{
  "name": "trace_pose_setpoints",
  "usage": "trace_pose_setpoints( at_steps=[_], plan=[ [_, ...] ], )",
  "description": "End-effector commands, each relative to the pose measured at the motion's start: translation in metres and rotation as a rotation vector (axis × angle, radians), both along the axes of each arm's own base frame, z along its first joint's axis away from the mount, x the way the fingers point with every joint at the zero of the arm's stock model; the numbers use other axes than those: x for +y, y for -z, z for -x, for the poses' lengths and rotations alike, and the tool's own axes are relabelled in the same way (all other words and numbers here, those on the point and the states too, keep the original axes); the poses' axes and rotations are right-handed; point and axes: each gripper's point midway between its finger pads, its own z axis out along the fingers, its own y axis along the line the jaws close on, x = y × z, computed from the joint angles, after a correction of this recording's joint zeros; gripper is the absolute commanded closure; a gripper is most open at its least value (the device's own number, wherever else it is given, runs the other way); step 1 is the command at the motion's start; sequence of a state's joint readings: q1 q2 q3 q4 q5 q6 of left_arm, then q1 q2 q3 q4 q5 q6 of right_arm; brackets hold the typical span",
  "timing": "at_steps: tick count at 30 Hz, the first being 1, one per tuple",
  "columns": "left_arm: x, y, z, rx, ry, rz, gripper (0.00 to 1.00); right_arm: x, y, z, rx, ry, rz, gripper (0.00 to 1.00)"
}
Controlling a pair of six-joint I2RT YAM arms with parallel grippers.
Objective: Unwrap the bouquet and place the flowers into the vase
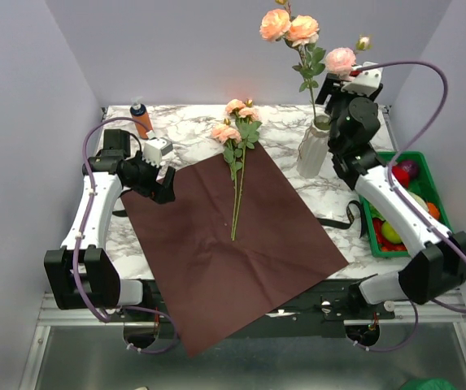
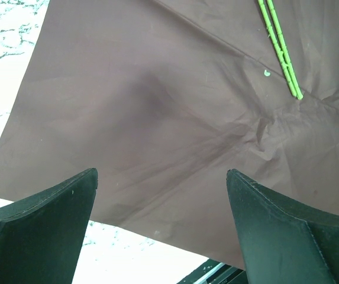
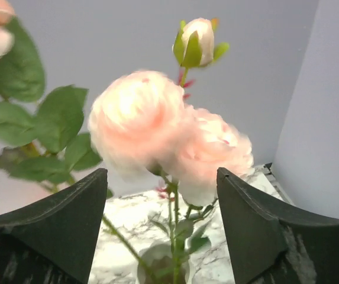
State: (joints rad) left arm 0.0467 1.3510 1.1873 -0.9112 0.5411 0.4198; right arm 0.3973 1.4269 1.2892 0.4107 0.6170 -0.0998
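The bouquet lies unwrapped: its dark red paper point(image 1: 233, 236) is spread flat on the marble table point(image 1: 192, 122). Two flowers point(image 1: 238, 158) lie on the paper, heads toward the back. The white ribbed vase point(image 1: 312, 150) stands at the back right with several peach and pink roses point(image 1: 289, 28) upright in it. My right gripper point(image 1: 330, 91) is high beside those stems. In the right wrist view it point(image 3: 162, 177) is open, with blurred pink rose heads point(image 3: 169, 127) in front and the vase mouth point(image 3: 160, 266) below. My left gripper point(image 2: 162, 177) is open over the paper's point(image 2: 157, 106) left edge, and green stems point(image 2: 281, 50) show beyond.
A small orange bottle with a blue cap point(image 1: 141, 118) stands at the back left. A green bin point(image 1: 407, 203) with coloured toy fruit sits beyond the right arm. A black ribbon point(image 1: 342, 221) lies by the paper's right corner.
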Motion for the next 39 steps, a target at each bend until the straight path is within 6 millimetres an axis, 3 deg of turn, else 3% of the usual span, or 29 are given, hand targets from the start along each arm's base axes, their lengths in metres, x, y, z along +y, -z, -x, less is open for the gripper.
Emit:
trace_pose_setpoints(
  at_steps=[1,2,4,5,7,8,10,11,13,14,15,16,18,21,22,25,26,28,29,30,36,39],
  plan=[
    [-0.004,-0.023,-0.002,-0.065,-0.005,0.035,0.01,0.025,-0.016,0.043,0.039,-0.195,-0.102,0.15],
    [-0.004,-0.024,-0.001,-0.069,-0.005,0.037,0.01,0.035,-0.013,0.053,0.077,-0.236,-0.099,0.14],
    [-0.005,-0.027,0.0,-0.082,-0.004,0.037,0.01,0.043,-0.025,0.075,0.075,-0.278,-0.111,0.14],
    [-0.005,-0.028,0.001,-0.084,-0.008,0.038,0.01,0.061,-0.022,0.087,0.115,-0.326,-0.097,0.14],
    [-0.005,-0.031,0.003,-0.088,-0.01,0.039,0.01,0.075,-0.021,0.1,0.148,-0.353,-0.083,0.14],
    [-0.005,-0.032,0.003,-0.09,-0.013,0.039,0.01,0.097,-0.006,0.109,0.214,-0.409,-0.061,0.15],
    [-0.005,-0.034,0.004,-0.097,-0.016,0.039,0.01,0.125,0.006,0.116,0.275,-0.497,-0.051,0.16],
    [-0.004,-0.035,0.005,-0.096,-0.022,0.037,0.01,0.148,0.035,0.119,0.38,-0.535,-0.031,0.17],
    [-0.003,-0.037,0.005,-0.106,-0.034,0.034,0.01,0.176,0.07,0.121,0.517,-0.605,-0.021,0.19],
    [-0.002,-0.036,0.005,-0.107,-0.039,0.03,0.01,0.185,0.099,0.126,0.627,-0.619,-0.039,0.2],
    [-0.002,-0.036,0.006,-0.105,-0.041,0.031,0.01,0.201,0.142,0.121,0.745,-0.628,-0.018,0.21],
    [-0.001,-0.036,0.007,-0.105,-0.044,0.026,0.01,0.208,0.161,0.123,0.812,-0.64,-0.021,0.24],
    [-0.001,-0.034,0.009,-0.103,-0.046,0.021,0.01,0.216,0.217,0.123,0.962,-0.593,-0.033,0.27],
    [0.001,-0.034,0.012,-0.104,-0.043,0.011,0.01,0.223,0.251,0.116,1.029,-0.554,-0.02,0.33],
    [0.001,-0.035,0.012,-0.107,-0.042,0.008,0.01,0.224,0.273,0.112,1.075,-0.529,0.004,0.36],
    [0.002,-0.034,0.014,-0.108,-0.04,0.001,0.01,0.233,0.28,0.097,1.091,-0.507,0.022,0.37],
    [0.002,-0.034,0.014,-0.11,-0.04,0.001,0.01,0.231,0.303,0.094,1.153,-0.475,0.051,0.37],
    [0.002,-0.033,0.014,-0.107,-0.038,0.001,0.01,0.238,0.3,0.079,1.152,-0.466,0.043,0.38],
    [0.002,-0.032,0.014,-0.105,-0.039,0.0,0.01,0.235,0.321,0.077,1.205,-0.435,0.061,0.39],
    [0.002,-0.03,0.014,-0.101,-0.038,0.0,0.01,0.24,0.316,0.068,1.191,-0.436,0.049,0.39],
    [0.004,-0.021,0.013,-0.093,-0.033,-0.012,0.01,0.236,0.347,0.046,1.242,-0.387,0.044,0.43],
    [0.006,-0.016,0.011,-0.088,-0.03,-0.021,0.01,0.23,0.349,0.033,1.24,-0.366,0.019,0.45]
  ],
)
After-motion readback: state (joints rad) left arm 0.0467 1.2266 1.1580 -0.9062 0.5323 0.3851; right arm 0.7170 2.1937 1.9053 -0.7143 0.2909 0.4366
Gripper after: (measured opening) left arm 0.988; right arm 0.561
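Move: Across to the right hand's left by about 25 cm, some 40 cm below it and 3 cm back, lies the middle of the two remaining flowers on the opened wrapping paper, whose own middle is roughly 20 cm nearer the base. The vase stands almost beneath the hand, about 4 cm ahead and 2 cm left; the peach blooms in it are roughly 11 cm left and 12 cm above. From the left hand the flowers lie about 13 cm ahead and 20 cm right. Backing off from the pink flower already let go in the vase, the right hand draws back about 11 cm and rises slightly, swings left, then drops over the stems on the paper, some 33 cm lower by the end, easing forward again. The wrist tips some 65 degrees to point down and turns counter-clockwise; the fingers narrow partway, not yet gripping. The left hand rises a little, then eases down. ##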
